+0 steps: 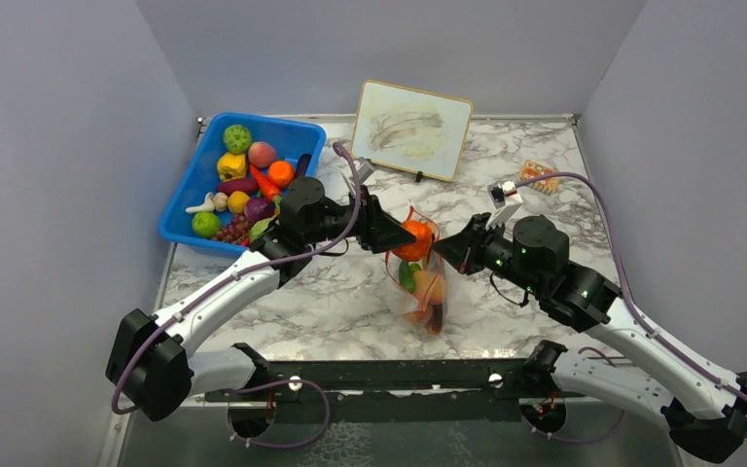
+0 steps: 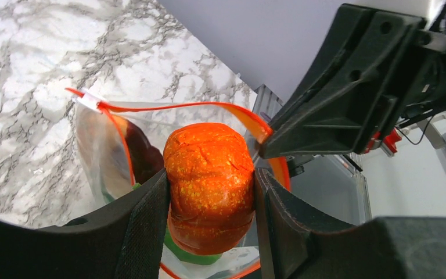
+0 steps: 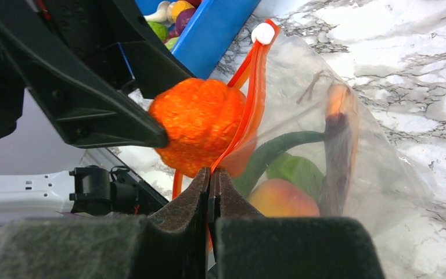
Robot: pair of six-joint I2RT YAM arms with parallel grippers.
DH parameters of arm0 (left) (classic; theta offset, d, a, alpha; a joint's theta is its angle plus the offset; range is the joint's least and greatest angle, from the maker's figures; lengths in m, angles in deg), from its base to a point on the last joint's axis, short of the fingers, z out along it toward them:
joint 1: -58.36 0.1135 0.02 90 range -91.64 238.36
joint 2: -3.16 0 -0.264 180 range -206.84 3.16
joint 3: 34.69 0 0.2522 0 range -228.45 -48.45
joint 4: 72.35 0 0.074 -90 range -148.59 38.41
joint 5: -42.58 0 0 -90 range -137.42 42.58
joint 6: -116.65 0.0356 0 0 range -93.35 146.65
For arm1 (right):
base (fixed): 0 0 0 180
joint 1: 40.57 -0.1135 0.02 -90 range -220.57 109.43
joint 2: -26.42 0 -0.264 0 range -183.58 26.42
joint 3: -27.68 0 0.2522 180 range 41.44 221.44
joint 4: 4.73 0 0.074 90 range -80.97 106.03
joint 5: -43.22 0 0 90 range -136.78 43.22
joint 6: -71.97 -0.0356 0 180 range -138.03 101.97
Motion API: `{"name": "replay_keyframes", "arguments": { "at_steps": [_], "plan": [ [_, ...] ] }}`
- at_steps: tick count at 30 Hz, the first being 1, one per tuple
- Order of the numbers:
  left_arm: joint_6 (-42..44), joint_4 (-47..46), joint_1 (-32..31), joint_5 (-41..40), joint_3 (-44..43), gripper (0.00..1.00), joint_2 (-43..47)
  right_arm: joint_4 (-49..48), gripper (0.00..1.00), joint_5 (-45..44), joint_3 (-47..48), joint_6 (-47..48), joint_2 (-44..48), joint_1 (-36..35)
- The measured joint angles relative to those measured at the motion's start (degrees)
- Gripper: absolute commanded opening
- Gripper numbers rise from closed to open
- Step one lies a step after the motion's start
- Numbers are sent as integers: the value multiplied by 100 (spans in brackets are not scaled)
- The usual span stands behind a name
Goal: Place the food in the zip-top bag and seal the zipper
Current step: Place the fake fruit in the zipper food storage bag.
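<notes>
My left gripper (image 2: 210, 192) is shut on an orange toy fruit (image 2: 210, 183), held right at the mouth of the clear zip-top bag (image 1: 426, 292). The fruit (image 1: 412, 239) shows mid-table in the top view, with the left gripper (image 1: 401, 239) on it. My right gripper (image 3: 213, 174) is shut on the bag's orange-red zipper (image 3: 250, 99) and holds the mouth edge up; its white slider tab (image 3: 263, 33) sits at the strip's far end. Inside the bag lie a peach (image 3: 281, 199), a green piece (image 3: 296, 171) and a dark slice (image 3: 338, 157). More food (image 1: 238, 185) fills the blue bin.
The blue bin (image 1: 297, 131) stands at the back left beside my left arm. A framed board (image 1: 411, 129) leans against the back wall. A small packet (image 1: 539, 176) lies at the back right. Grey walls close in three sides.
</notes>
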Motion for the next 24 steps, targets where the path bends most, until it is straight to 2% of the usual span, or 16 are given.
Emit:
{"name": "replay_keyframes", "arguments": {
  "at_steps": [4, 9, 15, 24],
  "plan": [
    [37, 0, -20, -203, 125, 35, -122, -2, 1, 2, 0, 0, -2, 0],
    [33, -4, -57, -424, 155, 56, -264, -20, 1, 4, 0, 0, -28, 0],
    [-13, -2, -107, -577, 155, 73, -426, -85, 1, 72, 0, 0, -87, 0],
    [-37, 0, -125, -616, 142, 74, -433, -92, 1, 98, 0, 0, -98, 0]
  ]
}}
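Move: The pumpkin is already in the left fingers, just over the open bag mouth, whose middle lies some 3 cm below them and 1 cm to their right. The zipper slider sits about 5 cm farther out than that hand and 3 cm lower. Inside the bag, the peach is roughly 3 cm back, 3 cm right and 12 cm down. From the right gripper, pinching the rim, the mouth's middle is about 4 cm left and 1 cm ahead, nearly level. Lower the left gripper about 4 cm into the bag mouth, easing it some 2 cm forward as it sinks, with barely any wrist tilt. Near the bottom, spread its fingers from half to three-quarters open to let go of the pumpkin, then stay there. Keep the right gripper shut on the rim, almost still, to hold the mouth open. ##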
